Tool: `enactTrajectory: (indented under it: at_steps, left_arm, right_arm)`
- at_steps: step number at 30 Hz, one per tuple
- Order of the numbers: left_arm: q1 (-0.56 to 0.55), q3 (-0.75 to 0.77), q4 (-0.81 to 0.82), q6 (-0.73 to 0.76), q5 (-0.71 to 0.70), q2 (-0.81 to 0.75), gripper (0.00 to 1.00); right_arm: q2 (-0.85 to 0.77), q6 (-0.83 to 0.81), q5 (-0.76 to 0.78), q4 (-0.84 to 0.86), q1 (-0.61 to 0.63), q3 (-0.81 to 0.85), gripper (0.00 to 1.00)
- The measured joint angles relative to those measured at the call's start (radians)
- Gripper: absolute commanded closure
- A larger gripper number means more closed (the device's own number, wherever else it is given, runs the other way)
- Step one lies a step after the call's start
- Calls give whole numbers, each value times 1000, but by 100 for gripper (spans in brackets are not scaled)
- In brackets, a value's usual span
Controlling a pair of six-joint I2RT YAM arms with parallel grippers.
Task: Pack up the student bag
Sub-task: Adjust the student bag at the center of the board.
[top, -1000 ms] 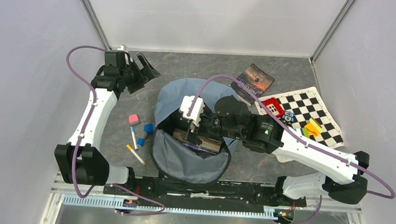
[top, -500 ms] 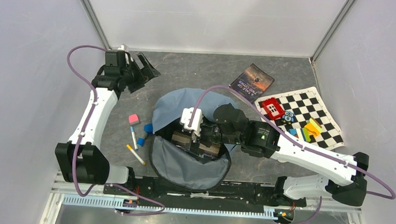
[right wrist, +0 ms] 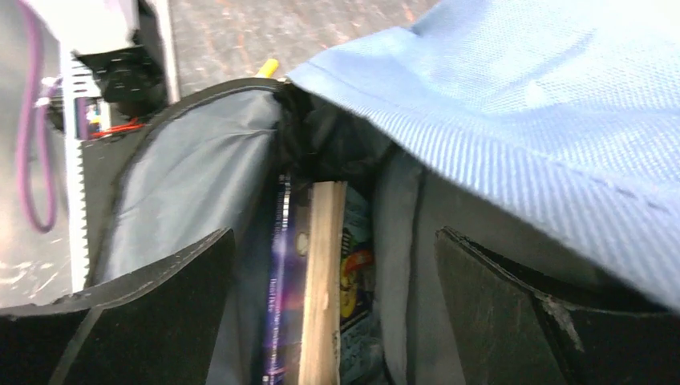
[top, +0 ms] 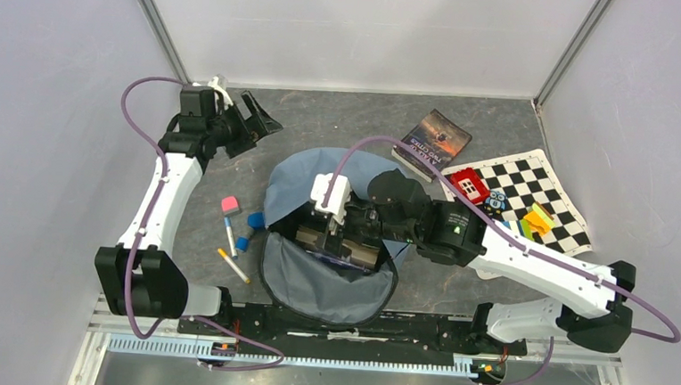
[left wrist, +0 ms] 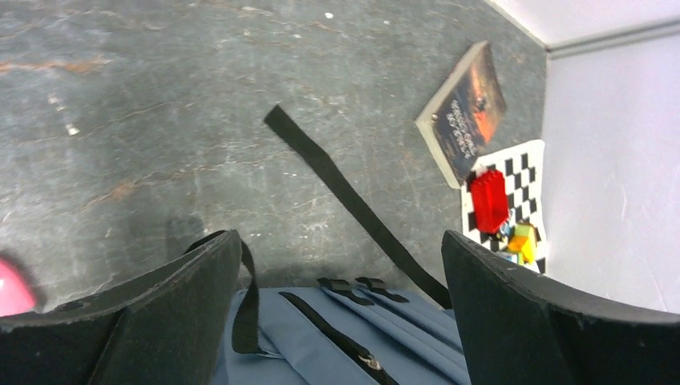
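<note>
The student bag (top: 300, 176), grey-blue with a black zipper rim, lies in the middle of the table, its mouth open toward the arm bases and its grey flap (top: 322, 285) folded down. My right gripper (top: 339, 235) hovers at the mouth, open, holding nothing. In the right wrist view the open right gripper (right wrist: 333, 241) straddles a purple-spined book (right wrist: 281, 289) and a pale page edge (right wrist: 322, 281) standing inside the bag (right wrist: 521, 120). My left gripper (top: 256, 123) is open at the back left, apart from the bag. In its wrist view the left gripper (left wrist: 341, 241) looks over the bag's top (left wrist: 321, 345) and a loose black strap (left wrist: 345, 196).
Left of the bag lie a pink eraser (top: 230, 205), two blue cubes (top: 256, 219), and two markers (top: 230, 237). At the back right are a dark book (top: 434, 141) and a checkerboard (top: 542, 191) carrying a red brick (top: 468, 184), an owl toy (top: 496, 200) and coloured blocks (top: 536, 221).
The right gripper has shifted slightly toward the near edge over the bag's mouth and its jaws have spread a little wider. The bag's top fabric has shifted. The left arm has barely moved.
</note>
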Motion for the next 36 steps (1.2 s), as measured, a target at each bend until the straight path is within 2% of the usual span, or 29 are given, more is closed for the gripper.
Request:
enactTrajectory:
  at_steps: [3,7,12,16,27,36]
  left_arm:
    - [0,-6,43,22,83,-10,0]
    - [0,-5,109,54,186,-42,0]
    - [-4,14,175,73,282,-75,0]
    - [-31,26,223,73,319,-78,0]
    - [-144,28,254,77,312,-79,0]
    - [-160,33,254,84,280,-79,0]
  right_arm:
    - [27,-3,55,-2,-29,26,2]
    - [83,-20,80,5,-128,53,2]
    - [143,-41,53,31,-252,95,2]
    - [180,-55,11,47,-305,127,2]
    - [170,-43,-190,64,-308,117,2]
    - [108,-24,-229,50,-260,25,2]
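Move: My open right hand is inside the mouth of the student bag, whose middle is about 3 cm back and 13 cm below it. The bag's top flap is some 14 cm ahead, and the packed books about 5 cm back and 12 cm below. From my left hand the top flap is about 17 cm to the right and 9 cm back, 2 cm up, with the blue blocks some 26 cm back, 5 cm left and 22 cm down. From inside the bag I shove its back panel forward with my open right hand, nearly 14 cm, then ease back about half that way, the wrist swinging clockwise and back. Meanwhile my left hand, open, rises about 10 cm and goes as far right towards the bag's upper left edge, fingers tipping up and turning clockwise, and stops close beside the cloth. ##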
